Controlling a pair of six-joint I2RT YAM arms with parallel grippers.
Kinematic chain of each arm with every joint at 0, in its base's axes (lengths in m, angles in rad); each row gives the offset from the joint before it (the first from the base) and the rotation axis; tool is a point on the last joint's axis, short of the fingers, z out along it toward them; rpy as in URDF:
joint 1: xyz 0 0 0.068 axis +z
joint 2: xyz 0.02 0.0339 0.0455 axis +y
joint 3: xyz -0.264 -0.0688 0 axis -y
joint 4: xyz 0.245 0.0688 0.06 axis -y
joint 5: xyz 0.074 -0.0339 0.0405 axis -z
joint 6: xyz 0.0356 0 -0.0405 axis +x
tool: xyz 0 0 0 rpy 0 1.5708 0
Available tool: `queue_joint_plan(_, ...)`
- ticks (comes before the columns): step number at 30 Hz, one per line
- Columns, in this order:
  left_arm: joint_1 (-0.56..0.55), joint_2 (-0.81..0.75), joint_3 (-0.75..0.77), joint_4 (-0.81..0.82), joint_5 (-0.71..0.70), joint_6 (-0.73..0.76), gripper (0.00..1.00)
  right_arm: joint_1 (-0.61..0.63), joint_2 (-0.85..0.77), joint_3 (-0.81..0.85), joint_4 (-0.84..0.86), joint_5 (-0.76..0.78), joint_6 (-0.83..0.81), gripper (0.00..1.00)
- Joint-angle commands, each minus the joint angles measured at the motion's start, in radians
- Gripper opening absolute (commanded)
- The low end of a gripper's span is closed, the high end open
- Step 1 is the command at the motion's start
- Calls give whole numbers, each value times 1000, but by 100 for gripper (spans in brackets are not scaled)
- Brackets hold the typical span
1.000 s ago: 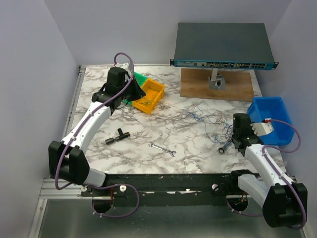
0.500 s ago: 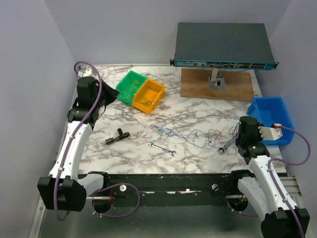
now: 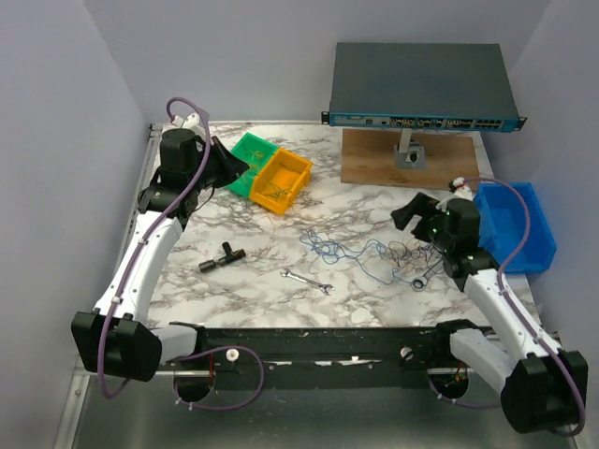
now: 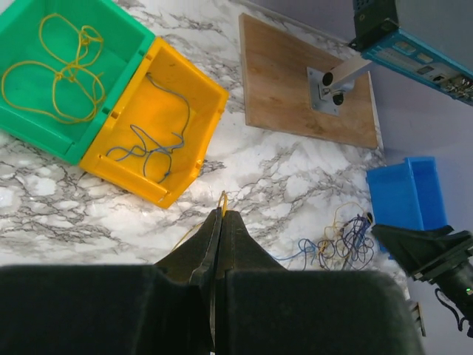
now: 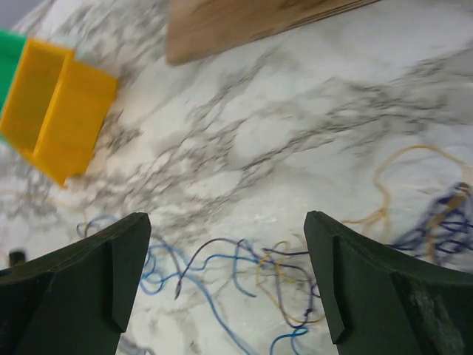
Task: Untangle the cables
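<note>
The cables [image 3: 374, 254] lie as a loose tangle of thin blue, yellow and dark wires on the marble table, right of centre. My right gripper [image 3: 407, 213] hovers over their right end. In the right wrist view it [image 5: 225, 244] is open, with the wires [image 5: 259, 270] on the table between its fingers and nothing held. My left gripper [image 3: 236, 168] is at the back left beside the green bin. In the left wrist view it [image 4: 220, 211] is shut, and a thin yellow cable [image 4: 222, 198] is pinched at its tip. The clump [image 4: 344, 244] shows far to its right.
A green bin [image 3: 245, 150] holds a yellow wire [image 4: 63, 70] and an orange bin [image 3: 298, 168] holds a blue-grey wire [image 4: 155, 140]. A blue bin [image 3: 519, 229] stands at the right edge. On the table lie a silver wrench [image 3: 307, 281], a second wrench [image 3: 423, 279] and a black T-piece [image 3: 222, 255]. A network switch [image 3: 421, 84] sits on a wooden board [image 3: 440, 166] at the back.
My right gripper has opened, let go of the wires and swung up and to the left. The left gripper moved right toward the green bin, still shut. The blue strand has drawn back to the right.
</note>
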Motion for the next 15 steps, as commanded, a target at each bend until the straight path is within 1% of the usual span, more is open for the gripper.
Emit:
queue_joint_plan(1,2,-5,105,-71,8,40,0,171,124,66,49,-188,-155,93)
queue_joint_plan(3,2,11,150,-99,31,47,0,292,201,102,49,-137,-198,93)
queue_joint_plan(6,2,36,205,-143,52,58,0,436,335,159,57,-81,-241,93)
queue_joint_plan(10,2,41,247,-174,70,71,0,535,467,214,135,-60,-260,93)
queue_joint_plan(15,2,40,263,-197,86,82,0,624,622,275,257,-43,-287,91)
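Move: The blue tangle lies on the table about 21 cm to the right hand's left, level with it fore and aft, and some 13 cm below. From the right hand, the double-ended wrench is 25 cm left and 10 cm back, and the purple bundle 7 cm right and 2 cm ahead. The left hand, holding the yellow cable high, has the blue tangle 21 cm to its right, level fore and aft, and the orange bin 24 cm ahead and 8 cm right. The right hand, fingers still wide open and touching nothing, sweeps fast to the left by about 20 cm, away from the purple bundle and towards the blue tangle, sinking some 6 cm and easing back slightly as it swings about 40 degrees counter-clockwise. Meanwhile the left hand keeps the yellow cable pinched in its shut fingertips and lifts it almost straight up, about 6 cm, slowing to a near stop at the top. ##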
